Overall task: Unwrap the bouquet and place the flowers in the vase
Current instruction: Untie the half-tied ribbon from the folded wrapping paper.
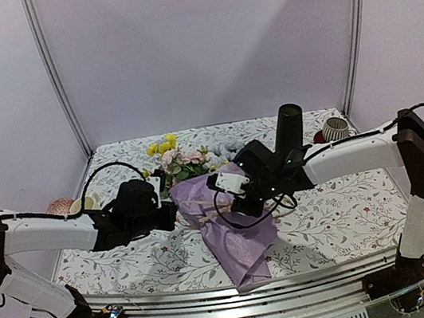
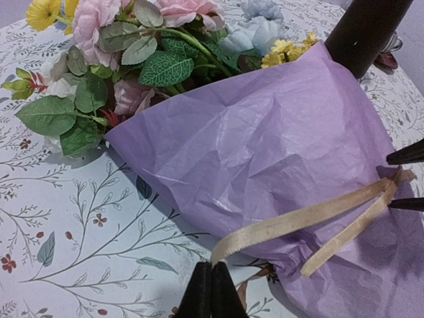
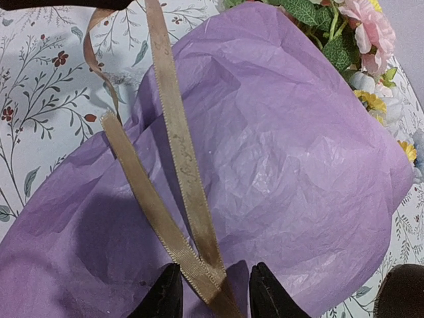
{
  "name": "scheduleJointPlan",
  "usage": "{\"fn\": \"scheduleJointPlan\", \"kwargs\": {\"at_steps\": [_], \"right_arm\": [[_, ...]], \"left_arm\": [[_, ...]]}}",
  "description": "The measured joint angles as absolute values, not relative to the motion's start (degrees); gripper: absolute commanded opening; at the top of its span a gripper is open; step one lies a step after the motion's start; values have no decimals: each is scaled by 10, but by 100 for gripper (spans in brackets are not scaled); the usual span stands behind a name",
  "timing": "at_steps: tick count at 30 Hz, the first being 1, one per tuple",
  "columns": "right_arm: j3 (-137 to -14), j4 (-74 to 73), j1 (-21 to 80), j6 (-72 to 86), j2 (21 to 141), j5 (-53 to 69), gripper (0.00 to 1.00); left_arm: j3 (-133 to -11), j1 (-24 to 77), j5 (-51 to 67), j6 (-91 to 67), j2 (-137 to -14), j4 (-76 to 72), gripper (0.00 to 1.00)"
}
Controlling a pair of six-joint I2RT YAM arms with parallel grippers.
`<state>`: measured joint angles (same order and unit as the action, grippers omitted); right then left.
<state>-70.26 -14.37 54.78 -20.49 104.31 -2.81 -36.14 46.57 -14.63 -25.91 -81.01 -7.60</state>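
The bouquet (image 1: 234, 224) lies on the floral tablecloth in crinkled purple paper (image 2: 265, 146), with its flowers (image 1: 175, 157) pointing to the far side. A tan ribbon (image 2: 298, 218) crosses the paper. My left gripper (image 2: 211, 266) is shut on one end of this ribbon, at the bouquet's left edge. My right gripper (image 3: 215, 281) hovers over the paper with its jaws apart. Two ribbon strands (image 3: 175, 146) run between its fingers (image 3: 165, 295) without being pinched. The black vase (image 1: 288, 127) stands upright behind the right arm.
A ribbed cup beside a red object (image 1: 336, 129) stands at the back right. A pink object (image 1: 60, 206) and a small cup (image 1: 82, 204) sit at the left edge. The bouquet's tail reaches the table's front edge (image 1: 248, 284).
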Motion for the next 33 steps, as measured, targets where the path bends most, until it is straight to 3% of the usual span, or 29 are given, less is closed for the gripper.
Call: {"fn": "scheduleJointPlan", "kwargs": {"at_steps": [5,8,11,17,24,33], "right_arm": [[-703,-152,548,-210,1044,-27,29],[-703,-154,548,-216,1044,-26,12],[-703,-154,548,-217,1044,-25,4],[-677,-129,548,-216,1027,-25,4],[-614,-86,540,-192,928,-22,4],[-532,-19,461,-117,819,-32,3]], "left_arm": [[-363,466,-146,-257,-810,-75,0],[-364,466,-147,-256,-810,-73,0],[-364,466,-147,-255,-810,-70,0],[-366,466,-149,-255,-810,-64,0],[-366,466,-151,-255,-810,-61,0],[-366,466,-153,-256,-810,-61,0]]}}
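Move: The ribbon's crossing, where its short loose tail meets the long strand, lies between the right hand's open fingertips, straight below by about 1 cm. The purple wrapping lies under it, its middle some 2 cm back, 2 cm left and 4 cm down. The flowers are about 18 cm ahead and 12 cm left, a little lower; the black vase 18 cm ahead, 17 cm right, its middle about level in height. From the left hand, pinching the long strand, the crossing is roughly 17 cm right, level ahead, 2 cm lower. The right fingers shut on the ribbon's short tail, then draw it up about 9 cm and 8 cm right. ##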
